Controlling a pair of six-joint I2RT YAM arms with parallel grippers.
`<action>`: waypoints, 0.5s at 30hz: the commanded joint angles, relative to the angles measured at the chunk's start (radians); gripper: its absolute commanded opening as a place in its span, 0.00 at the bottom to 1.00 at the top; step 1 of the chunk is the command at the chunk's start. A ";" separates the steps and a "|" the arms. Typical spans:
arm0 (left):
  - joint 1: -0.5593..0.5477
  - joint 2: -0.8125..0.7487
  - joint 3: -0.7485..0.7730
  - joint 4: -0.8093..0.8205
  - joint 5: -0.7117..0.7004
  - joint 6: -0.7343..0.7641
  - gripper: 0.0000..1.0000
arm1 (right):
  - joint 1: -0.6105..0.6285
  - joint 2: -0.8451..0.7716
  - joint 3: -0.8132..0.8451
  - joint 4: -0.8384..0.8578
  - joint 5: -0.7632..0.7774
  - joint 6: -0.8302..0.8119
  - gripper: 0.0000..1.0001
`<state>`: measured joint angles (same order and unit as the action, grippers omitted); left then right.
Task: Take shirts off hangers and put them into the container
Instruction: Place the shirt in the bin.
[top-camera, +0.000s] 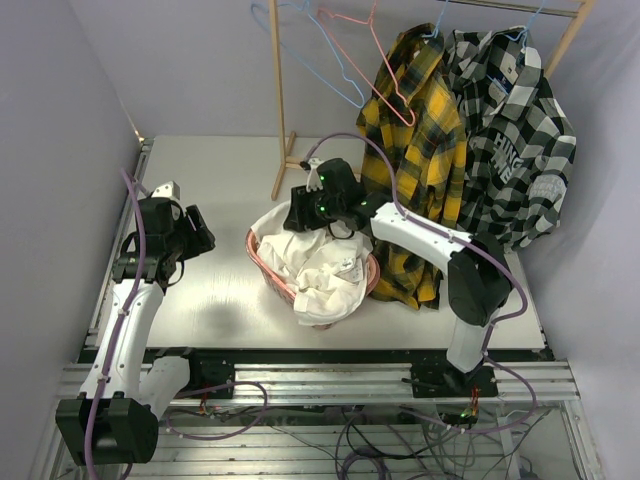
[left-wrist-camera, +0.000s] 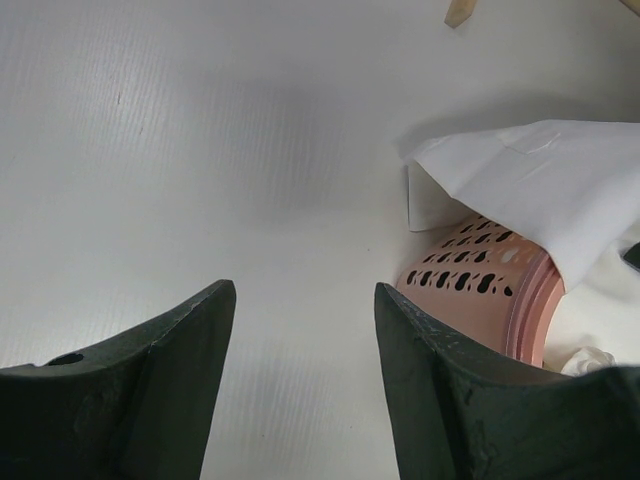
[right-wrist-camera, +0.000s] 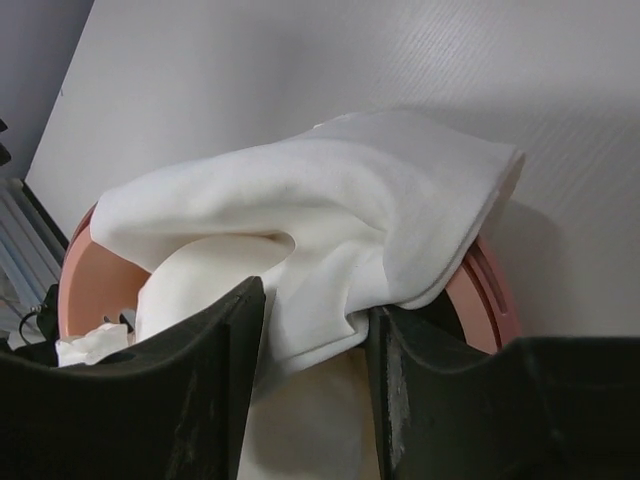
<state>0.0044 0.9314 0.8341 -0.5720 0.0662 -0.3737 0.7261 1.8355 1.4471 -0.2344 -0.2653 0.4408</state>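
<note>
The salmon-pink container (top-camera: 258, 256) stands mid-table with the plain white shirt (top-camera: 322, 272) heaped in it and spilling over its rim. My right gripper (top-camera: 302, 214) hovers at the container's far edge. In its wrist view the right gripper (right-wrist-camera: 315, 300) is open, with a fold of the white shirt (right-wrist-camera: 330, 200) lying between its fingers above the rim (right-wrist-camera: 492, 300). My left gripper (top-camera: 196, 236) stands open over bare table left of the container (left-wrist-camera: 480, 290), nothing between its fingers (left-wrist-camera: 180, 380). A yellow-and-black plaid shirt (top-camera: 415, 150) and a black-and-white checked shirt (top-camera: 510, 130) hang on hangers from the rack.
An empty light blue hanger (top-camera: 320, 55) and a pink-red hanger (top-camera: 372, 60) hang on the rail at the back. The wooden rack pole (top-camera: 280, 100) stands behind the container. A grey wall closes in on the left and the right.
</note>
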 joint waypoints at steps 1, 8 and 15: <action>-0.006 -0.007 -0.010 0.011 0.021 0.010 0.69 | -0.007 0.017 0.036 0.037 -0.018 0.000 0.37; -0.006 -0.004 -0.009 0.012 0.019 0.010 0.69 | -0.005 -0.053 0.027 0.080 0.001 -0.034 0.09; -0.006 0.001 -0.009 0.012 0.018 0.009 0.69 | -0.005 -0.178 0.022 0.128 -0.014 -0.107 0.02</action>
<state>0.0044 0.9314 0.8341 -0.5720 0.0666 -0.3737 0.7246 1.7653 1.4548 -0.1860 -0.2733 0.3901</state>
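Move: My open right fingers straddle a fold of the white shirt, just about at the fingertips. The container lies under this shirt, its middle some 9 cm back, 6 cm to the right and 10 cm below. The rack's wooden foot is about 12 cm ahead and 2 cm to the left, down on the table some 20 cm lower. From my left hand the fold is roughly 20 cm to the right, 4 cm ahead and a little lower. I shut my right fingers on the white fold near the container's far left rim, pinching the cloth between the tips while the hand hardly shifts. Then I draw it up about 5 cm, slowly at first and quicker at the end, the fingertips tilting up by under 10 degrees. ##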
